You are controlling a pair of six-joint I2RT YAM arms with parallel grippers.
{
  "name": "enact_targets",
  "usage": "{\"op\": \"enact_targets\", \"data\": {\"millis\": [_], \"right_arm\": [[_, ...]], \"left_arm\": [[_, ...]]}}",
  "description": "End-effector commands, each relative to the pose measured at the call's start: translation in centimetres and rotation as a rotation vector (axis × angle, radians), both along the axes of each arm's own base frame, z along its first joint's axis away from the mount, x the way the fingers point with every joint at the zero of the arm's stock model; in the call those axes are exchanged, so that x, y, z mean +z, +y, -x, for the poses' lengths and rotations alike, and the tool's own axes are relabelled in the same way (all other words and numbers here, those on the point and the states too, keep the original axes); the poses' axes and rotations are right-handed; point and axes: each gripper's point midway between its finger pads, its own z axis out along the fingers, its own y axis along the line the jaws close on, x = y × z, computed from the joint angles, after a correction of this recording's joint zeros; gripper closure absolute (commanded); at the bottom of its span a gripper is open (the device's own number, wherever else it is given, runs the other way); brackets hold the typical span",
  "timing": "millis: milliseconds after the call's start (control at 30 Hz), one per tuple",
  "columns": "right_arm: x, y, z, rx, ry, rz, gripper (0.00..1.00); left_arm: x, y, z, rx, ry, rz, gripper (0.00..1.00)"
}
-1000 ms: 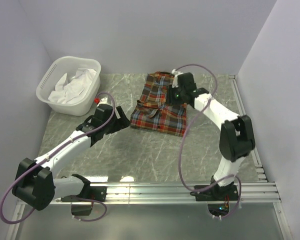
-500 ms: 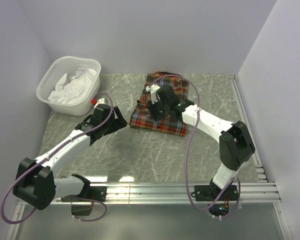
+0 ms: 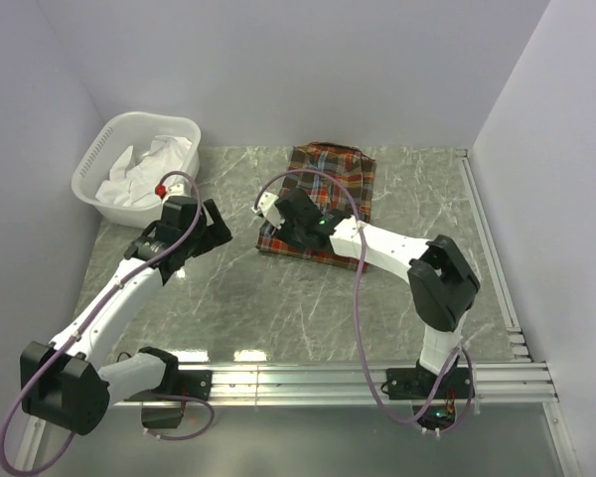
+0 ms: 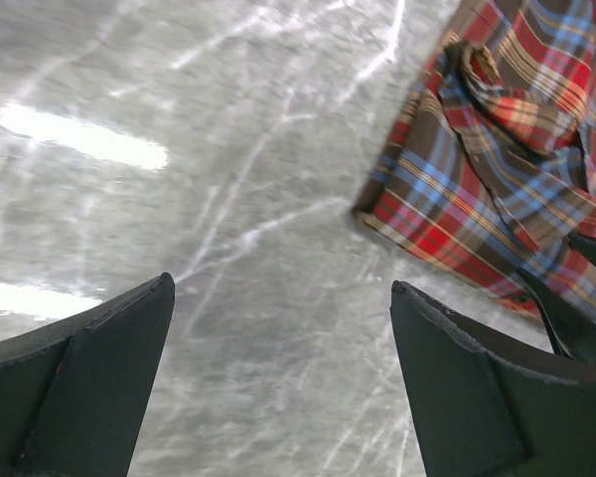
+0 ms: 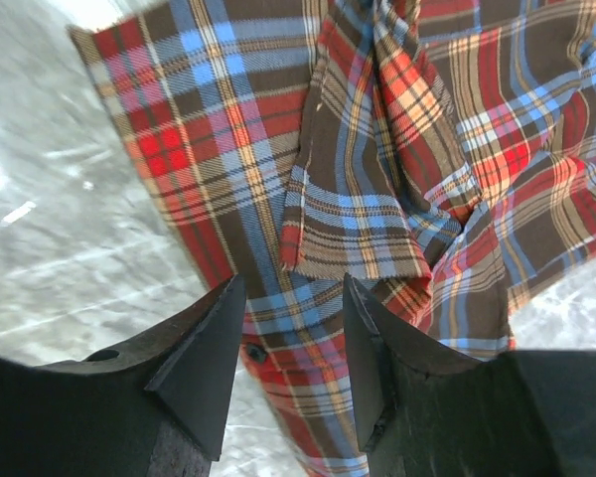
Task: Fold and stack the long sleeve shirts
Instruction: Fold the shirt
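Note:
The long sleeve shirt (image 3: 343, 174) is a plaid flannel in red, blue and brown, lying folded on the marble table with a cuffed sleeve (image 5: 363, 234) across its front. My right gripper (image 3: 283, 221) hovers over the shirt's near left edge. In the right wrist view its gripper (image 5: 293, 283) stands open, and the plaid cloth (image 5: 209, 119) shows bunched and folded through the gap. My left gripper (image 3: 219, 227) is left of the shirt, over bare table. From the left wrist its gripper (image 4: 282, 283) is wide open and holds nothing, with the shirt (image 4: 497, 149) at the upper right.
A white laundry basket (image 3: 89, 164) with crumpled white cloth (image 3: 149, 164) sits at the back left, close behind my left arm. Walls enclose the table at the back and sides, and a metal rail (image 3: 358, 378) runs along the near edge.
My right gripper has swept from the shirt's far side to its near left edge. My left gripper has drawn back left toward the basket and opened wider.

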Motion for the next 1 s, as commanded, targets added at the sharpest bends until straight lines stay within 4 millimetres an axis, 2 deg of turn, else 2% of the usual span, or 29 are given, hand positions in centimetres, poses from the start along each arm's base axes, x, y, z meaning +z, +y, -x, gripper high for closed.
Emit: {"op": "enact_targets", "data": {"millis": [0, 67, 200, 400, 433, 500, 600, 667, 700, 800, 833, 867, 967], "right_arm": [[1.4, 0.1, -1.8, -0.002, -0.081, 0.077, 0.49], [0.6, 0.0, -2.3, -0.009, -0.083, 0.106, 0.5], [0.7, -0.1, -3.3, -0.025, -0.113, 0.137, 0.53], [0.5, 0.3, -4.0, -0.023, -0.128, 0.146, 0.66], [0.4, 0.4, -4.1, -0.022, -0.128, 0.15, 0.81], [0.8, 0.5, -4.5, -0.03, -0.137, 0.135, 1.0], [1.4, 0.4, -5.7, -0.063, -0.142, 0.08, 1.0], [1.6, -0.4, -7.2, -0.102, -0.135, 0.042, 1.0], [2.3, -0.4, -7.9, -0.131, -0.139, 0.004, 1.0], [3.1, -2.1, -10.7, -0.229, -0.117, -0.089, 1.0], [2.5, -2.5, -11.2, -0.249, -0.094, -0.105, 1.0], [3.2, -3.6, -12.4, -0.303, -0.093, -0.148, 1.0], [3.0, -4.9, -13.9, -0.392, -0.076, -0.204, 1.0]], "left_arm": [[1.9, 2.0, -0.1, 0.023, -0.055, -0.071, 0.04], [1.7, 2.4, -0.2, 0.035, -0.058, -0.074, 0.04], [1.1, 2.4, -0.2, 0.034, -0.057, -0.059, 0.04], [0.4, 2.4, -0.4, 0.029, -0.04, -0.056, 0.04], [0.3, 2.4, -0.4, 0.027, -0.039, -0.053, 0.04], [0.2, 2.4, -0.4, 0.027, -0.035, -0.051, 0.04], [0.0, 2.4, -0.3, 0.023, -0.029, -0.046, 0.04], [-0.1, 2.4, -0.4, 0.024, -0.025, -0.044, 0.04], [-0.3, 2.4, -0.4, 0.023, -0.023, -0.042, 0.04], [-0.5, 2.3, -0.3, 0.016, -0.015, -0.036, 0.04], [-0.6, 2.3, -0.4, 0.018, -0.012, -0.035, 0.04], [-0.6, 2.4, -0.3, 0.018, -0.01, -0.034, 0.04], [-0.8, 2.5, -0.3, 0.02, -0.006, -0.037, 0.04]]}}
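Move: The right hand, half open, hovers over the near part of the folded shirt; the loose flap's edge lies about 3 cm ahead, neither left nor right, and 2 cm lower. The shirt's near left corner is some 8 cm to that hand's left and 4 cm back, and its far end about 19 cm ahead and 8 cm right, both roughly 3 cm below. For the left hand the flap is about 5 cm ahead, 17 cm right and 7 cm down. Forward and slightly down first, the right hand eases about 3 cm onto the loose flap and shuts its fingers, pinching the edge; then it speeds up, carrying the flap some 9 cm farther forward towards the shirt's far end, veering about 4 cm right, rising a little and turning some 15 degrees clockwise. The left hand, empty and wide open, drifts a couple of centimetres left, away from the shirt. ##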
